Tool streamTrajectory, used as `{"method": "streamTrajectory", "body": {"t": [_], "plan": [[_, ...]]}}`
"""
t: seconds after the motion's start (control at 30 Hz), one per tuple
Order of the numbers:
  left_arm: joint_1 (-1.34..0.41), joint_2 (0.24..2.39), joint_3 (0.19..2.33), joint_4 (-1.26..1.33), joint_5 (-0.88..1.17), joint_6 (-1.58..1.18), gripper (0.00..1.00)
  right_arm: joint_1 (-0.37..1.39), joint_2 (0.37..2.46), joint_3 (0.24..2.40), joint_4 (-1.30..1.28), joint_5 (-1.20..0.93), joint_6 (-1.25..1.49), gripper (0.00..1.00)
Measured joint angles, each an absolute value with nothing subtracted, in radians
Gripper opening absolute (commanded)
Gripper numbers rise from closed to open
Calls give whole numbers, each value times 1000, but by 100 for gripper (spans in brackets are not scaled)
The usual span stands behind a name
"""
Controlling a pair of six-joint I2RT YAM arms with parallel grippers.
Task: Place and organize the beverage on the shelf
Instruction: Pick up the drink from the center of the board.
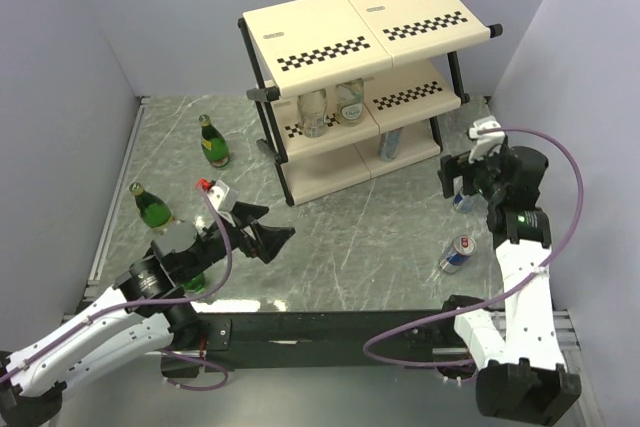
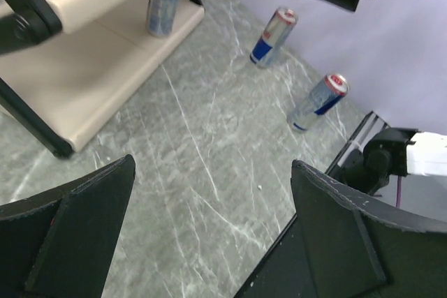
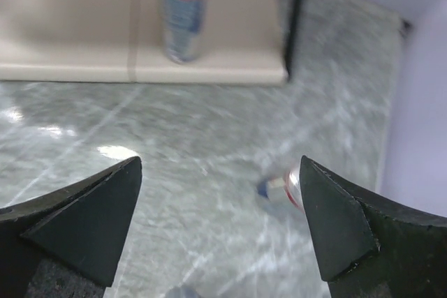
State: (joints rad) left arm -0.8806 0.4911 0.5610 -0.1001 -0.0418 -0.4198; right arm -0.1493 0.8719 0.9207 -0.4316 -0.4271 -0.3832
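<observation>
The shelf (image 1: 330, 37) stands at the back of the table. Two clear bottles (image 1: 315, 113) sit on its middle tier and one slim can (image 1: 390, 144) on the bottom tier. On the table are green bottles at the left (image 1: 212, 142) (image 1: 152, 207), a third (image 1: 195, 282) half hidden by my left arm, and two cans (image 1: 462, 199) (image 1: 458, 255) at the right. My left gripper (image 1: 265, 234) (image 2: 213, 164) hangs open over bare table. My right gripper (image 1: 463, 177) (image 3: 221, 162) is open above the farther can (image 3: 279, 188), which shows blurred beside its right finger.
The marble-patterned table (image 1: 340, 247) is walled by pale panels on the left, back and right. The right wall runs close behind the two loose cans (image 2: 274, 36) (image 2: 318, 102). The black frame of the arm bases lines the near edge (image 1: 330, 325).
</observation>
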Motion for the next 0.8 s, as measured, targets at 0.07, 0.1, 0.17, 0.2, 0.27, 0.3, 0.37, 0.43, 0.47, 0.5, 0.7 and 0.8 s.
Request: {"method": "streamTrajectory", "body": {"t": [0.07, 0.1, 0.17, 0.2, 0.27, 0.3, 0.37, 0.43, 0.47, 0.5, 0.7, 0.8], "plan": [[-880, 510, 561, -101, -32, -429, 99, -192, 843, 901, -446, -404, -369, 98], [-880, 519, 561, -103, -24, -431, 99, -218, 832, 891, -459, -403, -366, 95], [-880, 534, 575, -129, -12, -429, 99, -280, 826, 888, -497, -411, -371, 93], [-880, 545, 593, -154, -4, -422, 99, -312, 827, 888, -508, -413, -377, 93], [-880, 567, 639, -196, 4, -403, 99, -407, 839, 888, -537, -449, -401, 93], [-881, 572, 655, -206, 4, -396, 99, -459, 850, 888, -552, -473, -414, 94], [-880, 572, 670, -210, 4, -378, 99, -538, 879, 893, -577, -509, -443, 94], [-880, 558, 661, -208, 7, -374, 99, -600, 933, 902, -600, -549, -472, 95], [-880, 552, 656, -210, 10, -373, 100, -616, 954, 904, -602, -562, -482, 95], [-880, 545, 653, -216, 15, -369, 100, -634, 983, 905, -604, -575, -493, 96], [-875, 523, 643, -254, 24, -352, 99, -708, 1166, 973, -671, -708, -579, 96], [-866, 524, 643, -257, 37, -348, 100, -710, 1250, 1028, -694, -756, -613, 96]]}}
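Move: The drink aimed at, the far one of two cans standing near the right wall, is about 12 cm to the right hand's right, 3 cm ahead and some 20 cm below. The nearer can stands roughly 12 cm back and 5 cm right of the hand, equally low. The can already on the bottom shelf is about 16 cm ahead, 8 cm left and 15 cm below. From the left hand, the drink lies some 47 cm right, 17 cm ahead and 21 cm below. Rightward and down, the empty right hand swings about 13 cm towards the far can by the right wall while sinking roughly 9 cm, drawing back a little at first and then easing forward again. The wrist tips its fingers some 20 degrees further down and yaws clockwise, then partly back; the fingers stay wide open and stop short of the can, above and just behind its top. ##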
